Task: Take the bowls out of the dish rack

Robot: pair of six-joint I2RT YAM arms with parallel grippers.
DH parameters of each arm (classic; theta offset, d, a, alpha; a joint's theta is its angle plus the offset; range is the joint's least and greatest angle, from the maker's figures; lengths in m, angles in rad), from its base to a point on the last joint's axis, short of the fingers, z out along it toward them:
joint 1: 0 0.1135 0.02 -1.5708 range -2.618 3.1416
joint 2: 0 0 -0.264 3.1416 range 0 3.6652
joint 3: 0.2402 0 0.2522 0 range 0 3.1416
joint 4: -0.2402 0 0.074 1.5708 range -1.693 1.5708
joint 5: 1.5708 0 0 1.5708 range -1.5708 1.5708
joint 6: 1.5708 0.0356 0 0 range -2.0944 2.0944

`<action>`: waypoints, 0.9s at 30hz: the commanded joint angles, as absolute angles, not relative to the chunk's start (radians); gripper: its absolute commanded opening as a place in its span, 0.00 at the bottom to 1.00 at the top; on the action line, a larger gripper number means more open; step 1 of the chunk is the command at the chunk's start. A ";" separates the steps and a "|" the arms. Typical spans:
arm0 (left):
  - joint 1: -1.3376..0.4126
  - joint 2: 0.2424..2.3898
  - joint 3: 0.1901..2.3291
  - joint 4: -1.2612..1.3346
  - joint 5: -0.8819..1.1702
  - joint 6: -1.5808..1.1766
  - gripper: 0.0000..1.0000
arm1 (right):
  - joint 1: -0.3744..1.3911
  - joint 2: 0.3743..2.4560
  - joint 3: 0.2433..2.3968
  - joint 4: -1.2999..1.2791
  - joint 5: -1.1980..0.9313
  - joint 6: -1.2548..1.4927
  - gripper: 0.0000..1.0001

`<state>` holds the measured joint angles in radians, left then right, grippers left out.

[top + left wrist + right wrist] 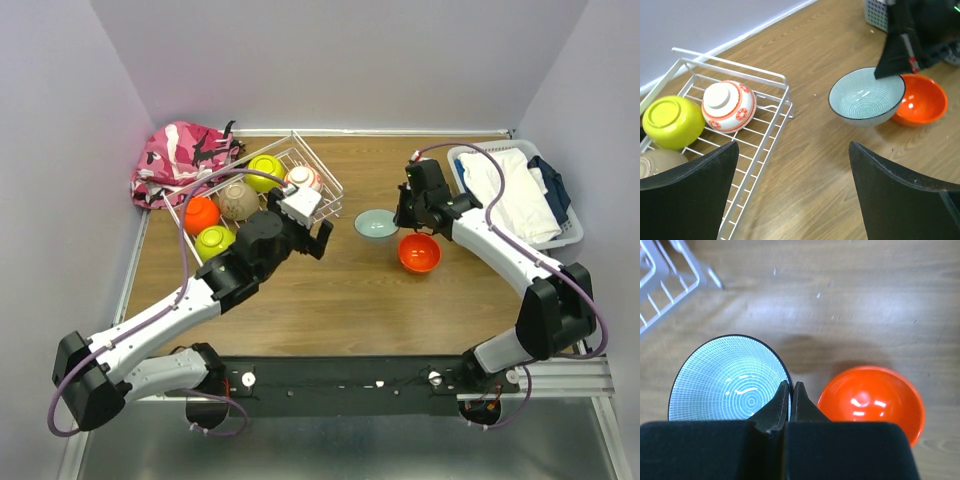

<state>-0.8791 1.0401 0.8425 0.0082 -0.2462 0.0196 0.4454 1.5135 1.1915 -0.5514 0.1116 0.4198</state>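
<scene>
The white wire dish rack (333, 187) stands at the back left. It holds two lime-green bowls (266, 170) (214, 241), a white bowl with red pattern (303, 178), a tan bowl (238, 200) and an orange bowl (201, 214), all upside down. To its right are a pale teal bowl (376, 223), held above the table, and a second orange bowl (419, 252) on the table, both upright. My left gripper (793, 145) hangs open and empty over bare wood beside the rack's right edge (781, 107). My right gripper (791, 385) is shut on the teal bowl's rim (730, 385), next to the orange bowl (872, 400).
A pink camouflage bag (180, 160) lies in the back left corner behind the rack. A white plastic basket of clothes (520, 195) stands at the back right. Walls close in the table on three sides.
</scene>
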 commanded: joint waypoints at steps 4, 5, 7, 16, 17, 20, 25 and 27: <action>-0.727 1.040 0.856 -0.023 -0.121 -0.205 0.99 | 0.358 1.451 1.025 -0.129 0.232 0.477 0.01; -0.718 1.049 0.865 -0.029 -0.130 -0.216 0.99 | 0.347 1.451 1.006 -0.098 0.229 0.483 0.01; -0.690 1.058 0.871 -0.049 -0.172 -0.235 0.99 | 0.318 1.457 0.959 -0.009 0.212 0.505 0.01; -0.655 1.075 0.876 -0.089 -0.296 -0.201 0.99 | 0.261 1.560 0.876 0.248 0.166 0.503 0.01; -0.655 1.077 0.871 -0.087 -0.302 -0.195 0.99 | 0.261 1.568 0.870 0.264 0.169 0.499 0.01; -0.655 1.084 0.874 -0.095 -0.347 -0.181 0.99 | 0.259 1.597 0.839 0.316 0.187 0.471 0.01; -0.655 1.095 0.881 -0.117 -0.393 -0.184 0.99 | 0.258 1.637 0.804 0.342 0.192 0.468 0.06; -0.655 1.100 0.884 -0.117 -0.390 -0.189 0.99 | 0.258 1.643 0.793 0.347 0.183 0.474 0.11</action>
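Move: The right hand pinches the pale blue bowl's rim; its free spot on the table lies about 8 cm ahead, 1 cm right and 10 cm below, with the orange bowl level with the hand, 6 cm right and 11 cm below. For the empty left hand, the red-patterned bowl in the rack is some 21 cm straight ahead and 18 cm below, the lime bowl 23 cm ahead, 10 cm left, and the brown bowl 16 cm ahead, 17 cm left, both similarly low. Right carries the pale blue bowl forward-right, then down about 7 cm; open left heads left-forward towards the rack. ##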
